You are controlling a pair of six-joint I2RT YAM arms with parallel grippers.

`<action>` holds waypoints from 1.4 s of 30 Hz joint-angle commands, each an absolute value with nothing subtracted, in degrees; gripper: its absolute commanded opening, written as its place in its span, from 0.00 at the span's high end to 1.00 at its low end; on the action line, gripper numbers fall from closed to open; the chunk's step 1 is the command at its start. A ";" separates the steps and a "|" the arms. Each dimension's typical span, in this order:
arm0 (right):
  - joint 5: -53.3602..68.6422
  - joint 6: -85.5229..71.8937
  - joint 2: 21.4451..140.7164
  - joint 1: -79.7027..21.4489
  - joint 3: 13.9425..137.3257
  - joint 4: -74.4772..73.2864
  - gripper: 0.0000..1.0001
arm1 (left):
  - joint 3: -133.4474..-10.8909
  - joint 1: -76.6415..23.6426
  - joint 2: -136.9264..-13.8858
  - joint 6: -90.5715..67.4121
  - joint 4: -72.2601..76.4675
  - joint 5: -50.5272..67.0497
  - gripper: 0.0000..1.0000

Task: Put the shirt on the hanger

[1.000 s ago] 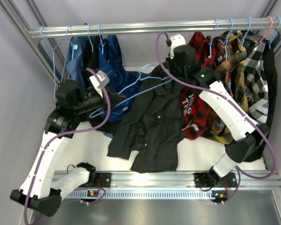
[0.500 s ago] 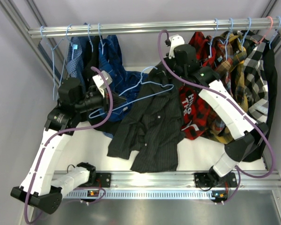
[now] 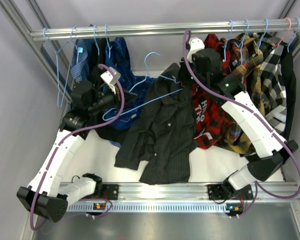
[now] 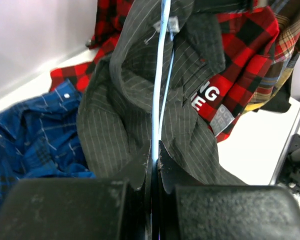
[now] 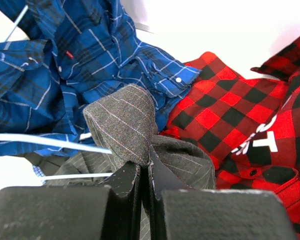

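Observation:
The shirt point(image 3: 162, 130) is dark charcoal with pinstripes; its body lies on the white table while its collar end is lifted toward the rail. The light-blue wire hanger point(image 3: 140, 105) slants across its upper part, hook upward. My left gripper point(image 3: 111, 104) is shut on the hanger's left end; in the left wrist view the hanger point(image 4: 157, 100) runs out from between the closed left gripper point(image 4: 155, 150) into the shirt point(image 4: 120, 115). My right gripper point(image 3: 181, 76) is shut on a fold of the shirt near the collar. The right wrist view shows the shirt point(image 5: 125, 125) pinched by my right gripper point(image 5: 145, 165), with the hanger point(image 5: 50, 141) just left.
A metal rail point(image 3: 155, 29) crosses the back. Blue checked shirts point(image 3: 117, 65) and bare hangers point(image 3: 60, 65) hang at its left. A red plaid shirt point(image 3: 210, 115) lies beside the dark one, and several patterned shirts point(image 3: 260, 65) hang at the right.
The left arm has risen toward the rail, and the right arm has moved right. The hanger's hook has come up and moved slightly left, and the shirt's collar end has stayed at about the same height.

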State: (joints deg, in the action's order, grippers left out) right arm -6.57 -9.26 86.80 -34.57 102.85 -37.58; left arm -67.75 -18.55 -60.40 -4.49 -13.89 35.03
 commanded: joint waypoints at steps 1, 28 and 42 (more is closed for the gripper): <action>-4.05 -10.28 85.34 -34.19 107.13 -34.72 1.00 | -66.89 -18.63 -60.38 -8.08 -7.73 33.57 1.00; 19.26 -19.95 88.87 -35.86 111.21 -30.15 1.00 | -53.01 -24.78 -64.52 -7.38 36.10 29.63 1.00; 0.18 -11.26 81.74 -35.86 102.65 -30.94 1.00 | -44.92 -24.79 -60.65 -5.45 45.52 26.02 1.00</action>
State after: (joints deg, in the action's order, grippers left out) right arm 5.98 -15.05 85.23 -35.44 102.35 -31.44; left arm -44.97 -24.86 -64.71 -6.15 32.91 29.71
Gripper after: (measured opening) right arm 0.006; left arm 0.036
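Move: The left hand holds the blue hanger by its near shoulder, and the shirt's collar opening is about 19 cm to its right, 6 cm ahead and roughly level. From the right hand, pinching the collar, that opening is some 3 cm left, 2 cm back and 2 cm below; the hanger's neck is about 15 cm left, level ahead and slightly above. The red checked shirt hangs roughly 10 cm right, 10 cm back and 12 cm lower. Rightward first, about 4 cm, the left hand takes the hanger towards the collar, then eases forward and down some 3 cm each, tipping its fingers up to work the far shoulder into the shirt. The right hand, keeping its pinch, lifts and swings the collar left about 7 cm over the hanger, turning counter-clockwise, then partly returns right and down. ##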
